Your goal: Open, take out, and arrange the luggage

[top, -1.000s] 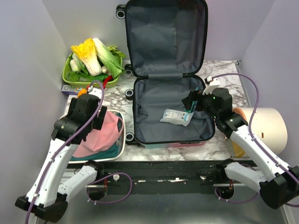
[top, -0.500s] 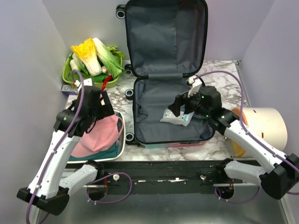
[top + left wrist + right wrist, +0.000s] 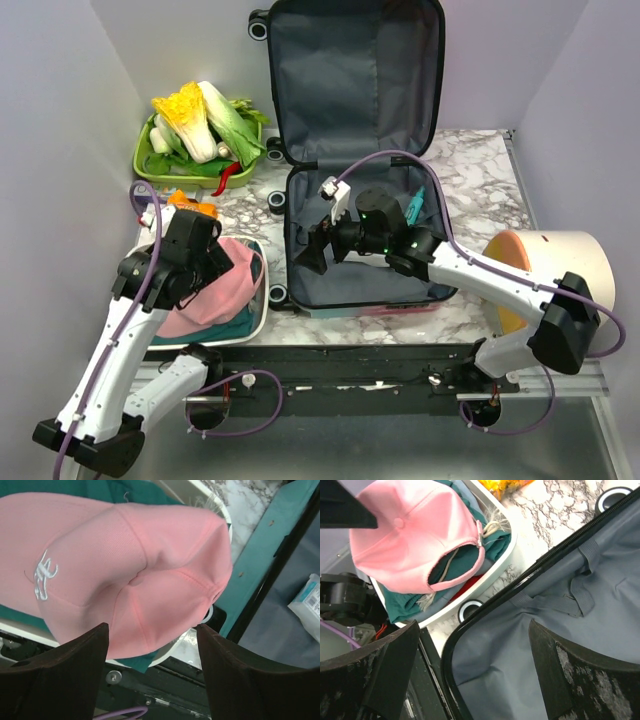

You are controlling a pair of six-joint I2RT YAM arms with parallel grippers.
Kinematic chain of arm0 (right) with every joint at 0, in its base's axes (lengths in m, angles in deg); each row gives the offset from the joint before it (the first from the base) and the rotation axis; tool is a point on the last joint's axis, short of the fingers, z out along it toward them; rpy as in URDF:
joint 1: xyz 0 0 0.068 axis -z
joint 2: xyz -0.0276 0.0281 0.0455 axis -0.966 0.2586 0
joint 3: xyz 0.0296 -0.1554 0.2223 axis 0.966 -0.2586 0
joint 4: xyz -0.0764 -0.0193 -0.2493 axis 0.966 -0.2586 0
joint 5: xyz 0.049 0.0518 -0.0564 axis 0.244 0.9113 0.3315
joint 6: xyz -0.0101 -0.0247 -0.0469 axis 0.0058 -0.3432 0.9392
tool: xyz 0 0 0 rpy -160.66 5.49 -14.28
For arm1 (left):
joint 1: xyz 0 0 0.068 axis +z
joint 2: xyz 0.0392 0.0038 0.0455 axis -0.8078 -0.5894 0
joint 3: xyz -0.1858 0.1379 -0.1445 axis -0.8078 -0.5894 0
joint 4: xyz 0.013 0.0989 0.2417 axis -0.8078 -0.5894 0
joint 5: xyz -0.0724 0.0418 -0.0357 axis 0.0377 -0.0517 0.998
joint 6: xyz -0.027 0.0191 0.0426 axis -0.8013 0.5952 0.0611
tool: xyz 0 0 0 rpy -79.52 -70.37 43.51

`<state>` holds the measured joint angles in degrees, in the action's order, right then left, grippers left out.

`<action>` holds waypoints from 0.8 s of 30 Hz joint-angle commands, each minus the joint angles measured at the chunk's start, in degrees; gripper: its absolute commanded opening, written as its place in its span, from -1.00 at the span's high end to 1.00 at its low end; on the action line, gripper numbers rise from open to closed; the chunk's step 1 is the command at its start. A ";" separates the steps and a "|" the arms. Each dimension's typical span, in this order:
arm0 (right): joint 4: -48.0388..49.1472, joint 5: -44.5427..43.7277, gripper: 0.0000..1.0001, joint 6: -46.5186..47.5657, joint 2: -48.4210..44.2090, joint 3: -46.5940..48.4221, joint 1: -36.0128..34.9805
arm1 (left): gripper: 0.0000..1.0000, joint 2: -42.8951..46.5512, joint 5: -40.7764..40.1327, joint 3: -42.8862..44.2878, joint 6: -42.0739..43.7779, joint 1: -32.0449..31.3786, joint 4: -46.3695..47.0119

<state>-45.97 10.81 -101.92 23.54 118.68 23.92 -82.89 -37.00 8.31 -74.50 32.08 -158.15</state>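
The luggage (image 3: 355, 80) lies open on the marble table, its lid upright against the back wall and its grey lining bare. My right gripper (image 3: 308, 256) reaches across the lower half to its near left corner. In the right wrist view it (image 3: 470, 675) stands open above the lining (image 3: 560, 645) and zipper rim, holding nothing. My left gripper (image 3: 222, 268) hovers over a pink cap (image 3: 215, 292) in the white basin (image 3: 258, 318). Seen from the left wrist, it (image 3: 150, 675) is open with the cap (image 3: 125, 565) beyond its tips. A white packet (image 3: 306, 605) lies inside the luggage.
Under the pink cap (image 3: 405, 535), teal and red clothes fill the basin (image 3: 465, 597). A green basket of cabbage (image 3: 200, 130) stands at the back left, with an orange object (image 3: 188, 200) near it. A cream cylindrical container (image 3: 565, 275) lies on its side at the right edge.
My right arm has swung left across the luggage's lower half and now covers the packet in the top view. My left gripper has shifted slightly over the cap.
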 commanded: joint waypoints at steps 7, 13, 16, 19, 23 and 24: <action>1.29 -0.58 -0.93 -2.04 3.76 1.80 -0.24 | -0.42 -1.46 -7.40 -6.10 -5.15 -0.17 -1.43; 1.20 -1.64 -0.93 -1.86 3.41 0.92 -0.24 | -0.20 -1.81 -7.50 -9.36 -5.86 -0.17 8.95; 1.28 -1.64 -0.93 -1.86 3.23 0.48 -0.32 | -0.03 -4.35 -8.90 -9.36 -6.38 -0.17 7.38; 1.29 -1.20 -0.93 -1.86 3.67 0.30 -0.33 | 0.02 -5.77 -12.77 -9.80 -8.75 -0.08 4.39; 1.64 -0.23 -0.93 -2.12 4.20 0.74 -0.33 | 0.04 -6.64 -15.05 -10.42 -8.58 -0.08 4.56; 1.64 -0.15 -0.93 -2.04 4.37 1.00 -0.41 | 0.04 -7.17 -15.84 -10.50 -8.49 -0.08 4.47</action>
<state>-45.75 10.11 -103.50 26.91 118.79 23.90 -89.31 -47.07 -1.53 -81.62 32.06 -152.73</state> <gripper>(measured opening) 0.967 0.478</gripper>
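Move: The pink cap's middle is about 3 cm to the left gripper's left, some 2 cm ahead and 9 cm below. The cap lies on the clothes in the white basin, whose middle is roughly 8 cm left of the gripper and 2 cm back. The orange bag is about 16 cm ahead and 11 cm left, the open suitcase's lower shell some 33 cm right and 7 cm ahead. From the right gripper the cap is about 23 cm left and 4 cm back. Bring the left gripper down about 6 cm onto the crown of the pink cap, easing back a touch at first, then forward and a little left, turning some 10 degrees counter-clockwise. Narrow the fingers to about half open on the way, one either side of the cap's middle seam. Let the right gripper sink some 2 cm over the suitcase, then hold it there, wide open. ##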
